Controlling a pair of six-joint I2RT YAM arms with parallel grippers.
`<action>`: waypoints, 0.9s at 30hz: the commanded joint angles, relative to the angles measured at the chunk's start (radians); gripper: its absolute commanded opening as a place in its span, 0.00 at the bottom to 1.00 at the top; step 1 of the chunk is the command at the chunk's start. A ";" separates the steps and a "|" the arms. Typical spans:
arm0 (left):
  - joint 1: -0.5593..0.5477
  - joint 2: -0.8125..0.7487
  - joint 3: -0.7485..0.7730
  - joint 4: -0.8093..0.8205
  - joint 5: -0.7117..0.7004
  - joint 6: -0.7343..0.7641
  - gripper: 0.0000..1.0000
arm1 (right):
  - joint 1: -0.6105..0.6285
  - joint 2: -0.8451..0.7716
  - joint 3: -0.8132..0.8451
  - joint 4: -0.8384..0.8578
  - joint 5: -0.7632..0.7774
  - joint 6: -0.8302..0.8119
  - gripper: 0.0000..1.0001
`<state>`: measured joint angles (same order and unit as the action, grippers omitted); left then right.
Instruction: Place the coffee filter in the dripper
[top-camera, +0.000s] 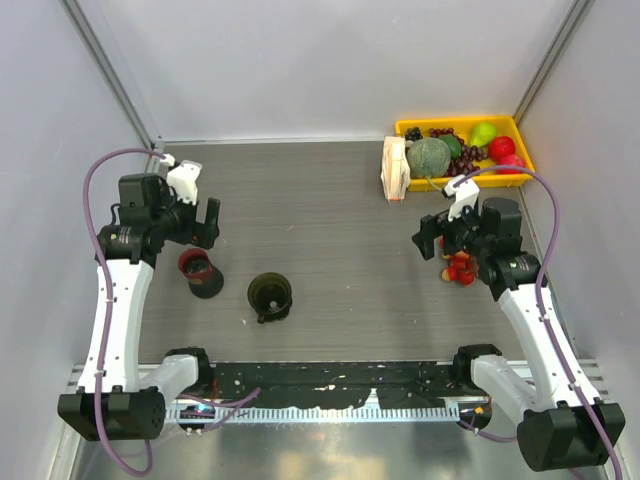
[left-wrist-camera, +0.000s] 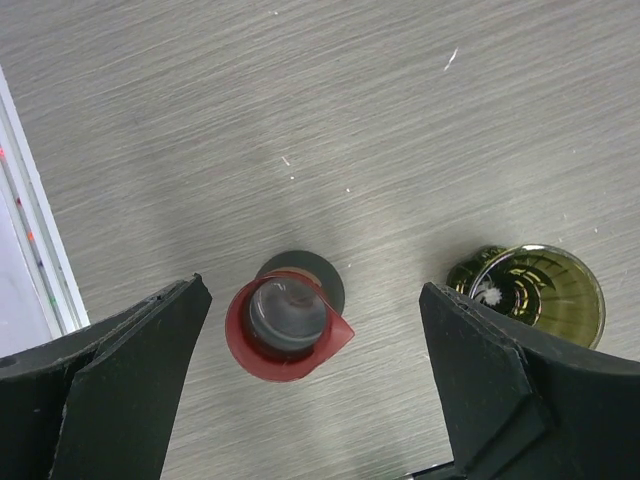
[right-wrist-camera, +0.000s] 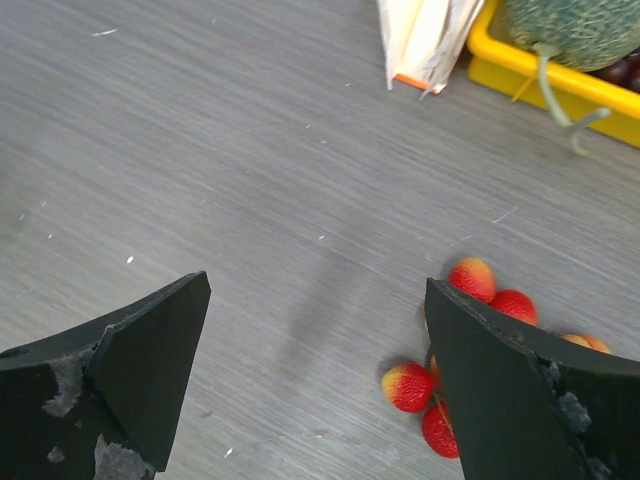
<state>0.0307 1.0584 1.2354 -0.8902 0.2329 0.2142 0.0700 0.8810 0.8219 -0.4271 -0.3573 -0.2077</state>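
The dripper (top-camera: 270, 295) is a dark olive funnel cup standing mouth up on the table left of centre; the left wrist view shows it (left-wrist-camera: 535, 295) at the right, outside my right finger. My left gripper (top-camera: 203, 230) hovers open above a small black cup with a red inside (top-camera: 199, 270), which lies between the fingers (left-wrist-camera: 312, 300) untouched. My right gripper (top-camera: 427, 240) hangs open over the table (right-wrist-camera: 317, 290) with nothing in it. No single coffee filter is in view. A thick upright pack of white papers (top-camera: 395, 168) with an orange edge stands at the back right.
A yellow tray (top-camera: 520, 160) at the back right holds a melon, grapes and other fruit, right beside the paper pack (right-wrist-camera: 420, 40). A cluster of red-yellow berries (right-wrist-camera: 480, 300) lies on the table under my right finger. Walls enclose the table.
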 joint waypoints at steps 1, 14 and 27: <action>0.020 -0.014 0.027 -0.044 0.078 0.118 0.99 | -0.001 0.016 0.040 -0.016 -0.088 -0.019 0.95; 0.333 0.092 0.119 -0.478 0.220 0.884 0.99 | -0.001 0.035 0.036 -0.055 -0.129 -0.025 0.95; 0.397 0.248 0.005 -0.359 0.100 1.228 0.99 | -0.001 0.053 0.034 -0.070 -0.160 -0.033 0.96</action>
<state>0.4213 1.2549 1.2308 -1.2984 0.3443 1.3415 0.0700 0.9371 0.8265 -0.5072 -0.4927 -0.2295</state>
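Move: The red-rimmed cup stands almost straight below the open left hand, about 3 cm to its left and 1 cm back, with its middle some 19 cm down. The green glass vessel is the nearest neighbour, roughly 14 cm to the left hand's right, 5 cm back and equally low. From the right hand the red-rimmed cup lies far off, about 53 cm to the left, level fore and aft, and 16 cm down. The red-rimmed cup is approached by the left hand, which first draws back, then swings left and sinks faster and faster to the cup's near left side, about 10 cm left, 8 down and 6 back. On the way the wrist turns some 35 degrees clockwise, its left side rising and its fingers tipping steeper, wide open. The right hand eases about 3 cm down, left and back, staying open over clear table. ##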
